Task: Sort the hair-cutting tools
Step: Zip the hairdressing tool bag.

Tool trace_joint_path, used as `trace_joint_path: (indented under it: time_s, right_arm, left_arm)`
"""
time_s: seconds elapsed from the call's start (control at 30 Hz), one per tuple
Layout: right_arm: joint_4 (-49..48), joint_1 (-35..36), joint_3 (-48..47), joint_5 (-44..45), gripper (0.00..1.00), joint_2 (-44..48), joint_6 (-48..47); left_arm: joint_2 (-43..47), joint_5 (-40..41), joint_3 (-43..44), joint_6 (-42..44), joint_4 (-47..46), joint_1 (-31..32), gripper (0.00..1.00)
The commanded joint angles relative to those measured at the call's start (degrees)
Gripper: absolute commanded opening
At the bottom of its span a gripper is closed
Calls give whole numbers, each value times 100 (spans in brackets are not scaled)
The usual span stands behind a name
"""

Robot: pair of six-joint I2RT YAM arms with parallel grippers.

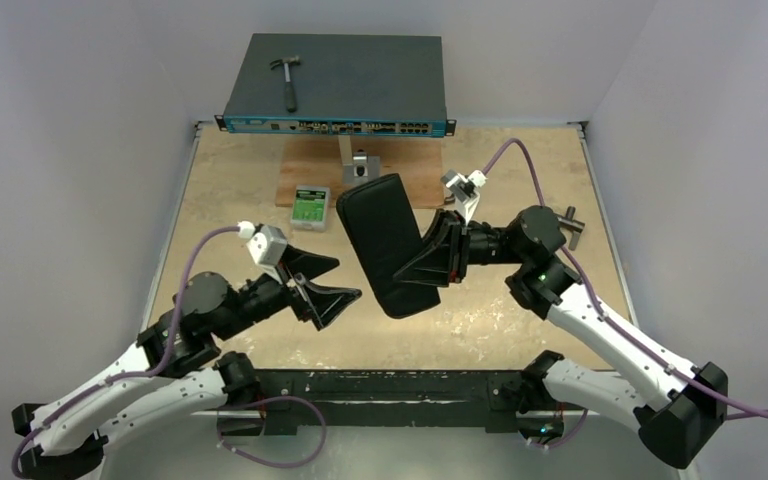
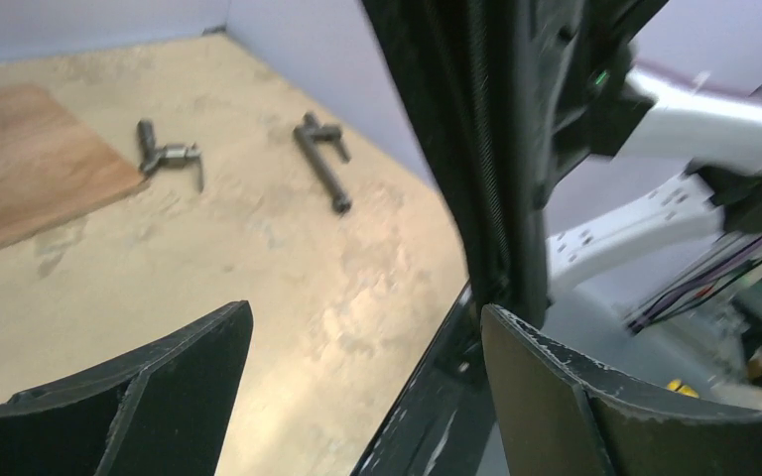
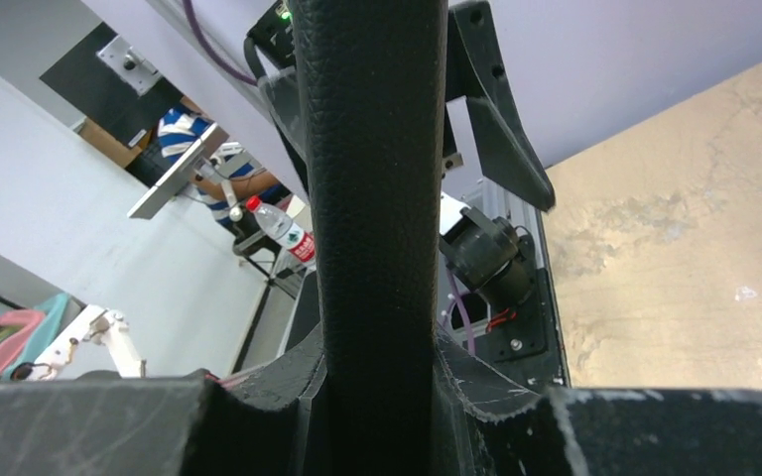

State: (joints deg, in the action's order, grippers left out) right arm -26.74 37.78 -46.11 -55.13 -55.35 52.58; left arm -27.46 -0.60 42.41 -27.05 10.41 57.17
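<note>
The hair-cutting tools do not show in any view. A long black leather case point(image 1: 385, 240) hangs tilted above the middle of the table, and my right gripper point(image 1: 428, 255) is shut on its right edge. In the right wrist view the case point(image 3: 377, 178) runs up between the pads of that gripper point(image 3: 382, 357), which press on both of its sides. My left gripper point(image 1: 348, 278) stands open just left of the case's lower end and holds nothing. From the left wrist, the case point(image 2: 476, 149) rises by the right finger of the gripper point(image 2: 365, 312), with bare table between the jaws.
A blue-grey network box point(image 1: 335, 85) at the back carries a hammer point(image 1: 286, 78). A wooden board point(image 1: 310, 165) and a small green-white box point(image 1: 311, 206) lie behind the case. One grey T-handle tool lies near the right wall, another by the board's right edge.
</note>
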Motion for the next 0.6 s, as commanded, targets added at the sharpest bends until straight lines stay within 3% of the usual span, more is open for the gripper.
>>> trace_joint_path:
  time_s: [0.0,0.07,0.13,0.27,0.43,0.57]
  right_arm:
    - [942,-4,-680,313,0,-50,-743]
    - [1814,-4,-1048,576,0,-147,-1214]
    - [3369,10,-1679,1201,0,-312,-1991]
    - [5769,200,-2986,2965,0,-653,-3478]
    - [6821,467,-3606,4793,0,-821,-3994]
    - [7362,733,-3943,4804,0,-1188,-4019]
  left_arm:
    - [-295,86,166,697,877,101,86]
    - [-345,272,179,929,838,273,86]
    - [-379,551,186,1124,802,424,86]
    - [-369,825,108,1251,607,514,86]
    - [-252,1217,-227,1109,133,515,86]
    - [-315,1397,-744,812,-679,517,86]
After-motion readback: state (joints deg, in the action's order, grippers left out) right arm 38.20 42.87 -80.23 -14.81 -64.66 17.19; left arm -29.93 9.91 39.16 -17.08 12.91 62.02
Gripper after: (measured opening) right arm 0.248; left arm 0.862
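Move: The hairdressing tool bag is gripped in the right fingers near its lower end, its middle about 4 cm ahead of that hand, 4 cm to its left and 4 cm above. From the open, empty left hand the bag's middle is some 7 cm to the right, 5 cm ahead and 5 cm higher. Down on the table, the green-labelled box lies roughly 28 cm ahead of the left hand, 11 cm to its left and 32 cm below. The right hand keeps its grip on the tool bag and carries it about 9 cm forward, away from the left hand, drifting right and slightly down towards the end, while the wrist swings clockwise and tips the fingers down, some 35 degrees each way, from pointing left to pointing forward-left and downward. The left hand, fingers still wide open and clear of the bag, sinks about 5 cm early on with its fingertips dipping some 15 degrees, then eases 2 cm forward. ##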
